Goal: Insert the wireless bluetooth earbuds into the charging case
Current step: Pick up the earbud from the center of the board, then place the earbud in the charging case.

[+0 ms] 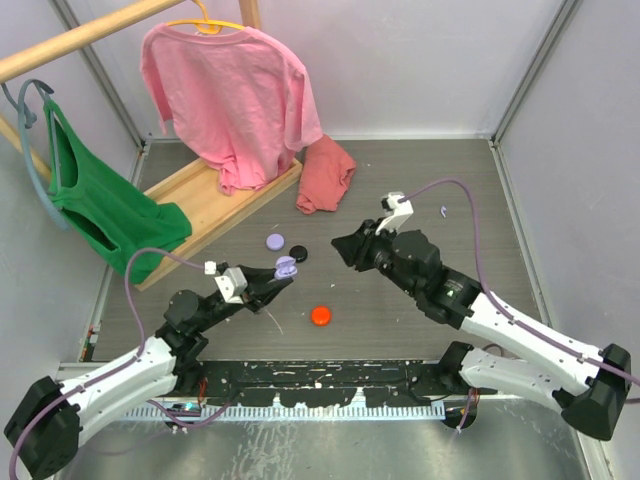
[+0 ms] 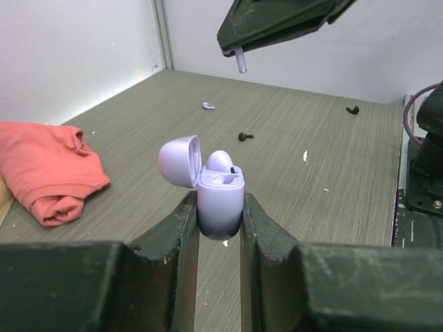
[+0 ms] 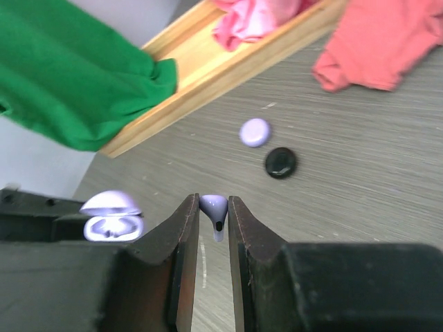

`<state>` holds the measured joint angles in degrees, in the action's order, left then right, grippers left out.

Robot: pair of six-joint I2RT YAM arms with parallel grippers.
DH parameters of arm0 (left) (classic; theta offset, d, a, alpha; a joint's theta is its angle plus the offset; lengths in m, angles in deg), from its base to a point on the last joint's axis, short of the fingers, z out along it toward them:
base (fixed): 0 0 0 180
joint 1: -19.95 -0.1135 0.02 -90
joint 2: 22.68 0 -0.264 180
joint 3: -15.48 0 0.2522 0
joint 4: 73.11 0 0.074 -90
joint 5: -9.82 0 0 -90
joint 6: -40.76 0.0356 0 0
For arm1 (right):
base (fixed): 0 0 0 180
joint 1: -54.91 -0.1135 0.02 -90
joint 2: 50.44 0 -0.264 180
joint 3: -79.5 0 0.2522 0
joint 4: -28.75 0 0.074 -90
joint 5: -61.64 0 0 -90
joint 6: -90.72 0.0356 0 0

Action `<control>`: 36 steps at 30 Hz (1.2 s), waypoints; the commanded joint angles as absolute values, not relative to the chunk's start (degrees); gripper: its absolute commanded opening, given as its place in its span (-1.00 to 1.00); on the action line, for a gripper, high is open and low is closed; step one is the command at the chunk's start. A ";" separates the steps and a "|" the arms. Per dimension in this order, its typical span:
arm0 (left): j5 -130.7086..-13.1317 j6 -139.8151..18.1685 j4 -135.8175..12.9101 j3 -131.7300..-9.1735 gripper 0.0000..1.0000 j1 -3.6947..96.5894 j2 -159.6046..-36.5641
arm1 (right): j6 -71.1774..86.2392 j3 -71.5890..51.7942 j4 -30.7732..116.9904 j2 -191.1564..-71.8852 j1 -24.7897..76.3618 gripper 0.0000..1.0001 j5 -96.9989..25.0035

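Note:
My left gripper (image 2: 220, 211) is shut on the lavender charging case (image 2: 220, 197), held above the table with its lid open. A rounded lavender piece (image 2: 220, 160) shows in its top. The top view has the case (image 1: 287, 267) left of centre, at the left gripper (image 1: 283, 272). My right gripper (image 3: 214, 202) is shut on a lavender earbud (image 3: 214, 206), stem hanging down, and hovers up and right of the case (image 3: 111, 220). In the left wrist view that earbud's stem (image 2: 241, 61) pokes from the right gripper (image 2: 241, 54) overhead. On the table lie a lavender earbud (image 2: 208, 106) and two black ones (image 2: 245, 136) (image 2: 352, 109).
Three round pucks sit on the table: lavender (image 1: 275, 241), black (image 1: 298, 252) and orange-red (image 1: 321, 316). A folded salmon cloth (image 1: 326, 175) lies at the back. A wooden rack base (image 1: 215, 205) with a pink shirt (image 1: 230, 95) and green shirt (image 1: 105, 205) fills the back left.

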<state>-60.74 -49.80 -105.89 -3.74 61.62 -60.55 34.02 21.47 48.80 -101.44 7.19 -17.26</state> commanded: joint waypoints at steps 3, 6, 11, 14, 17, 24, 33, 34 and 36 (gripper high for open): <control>-63.50 -52.94 -113.65 -5.77 -0.96 61.75 -61.52 | 29.16 21.86 33.20 -103.47 -2.08 -0.63 -11.07; -64.30 -53.90 -113.75 -5.76 -0.96 61.77 -61.49 | 27.79 22.13 29.44 -104.95 -4.90 -0.63 -10.60; -64.76 -54.66 -113.79 -5.67 -0.96 61.78 -60.77 | 24.33 22.58 23.20 -107.55 -9.97 -0.63 -9.43; -64.48 -54.78 -113.84 -5.67 -0.96 61.75 -60.31 | 22.97 22.88 19.58 -109.21 -11.79 -0.63 -9.27; -63.62 -54.91 -113.93 -5.74 -0.96 61.73 -59.84 | 21.25 23.60 15.97 -111.13 -13.59 -0.63 -7.93; -62.39 -55.26 -113.87 -5.80 -0.96 61.76 -59.52 | 18.85 23.57 10.90 -115.67 -16.36 -0.64 -6.67; -62.54 -55.57 -113.72 -5.67 -0.96 61.75 -58.22 | 17.52 24.56 9.61 -117.11 -17.77 -0.65 -2.98; -62.66 -55.57 -113.60 -5.60 -0.96 61.78 -58.09 | 17.43 24.60 9.83 -117.00 -17.76 -0.65 -2.72; -62.63 -55.56 -113.47 -5.59 -0.96 61.77 -58.00 | 17.33 24.77 9.92 -116.85 -17.86 -0.65 -2.55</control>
<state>-62.86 -55.05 -109.24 -3.80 61.62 -59.04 18.61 24.31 12.91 -117.64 -17.38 -5.00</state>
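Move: The open charging case, one earbud already seated in it, lies about 13 cm to the left of the right hand, which holds the other earbud, some 6 cm back and about 2 cm lower. The black disc is on the board about 11 cm ahead and 10 cm left of the right hand, the orange disc 7 cm back and 5 cm left, both some 24 cm below. The left hand has the case in its fingertips, about 1 cm ahead, 1 cm right and 1 cm above. The earbud, still pinched stem-down in the right fingers, is carried left about 12 cm and back some 6 cm to the open case, climbing a little, dipping, then easing almost to a stop over the well. On the way the right wrist lifts its fingertips some 20 degrees and swings counter-clockwise. The left hand keeps its hold on the case and raises it about 2 cm, rolling slightly. ##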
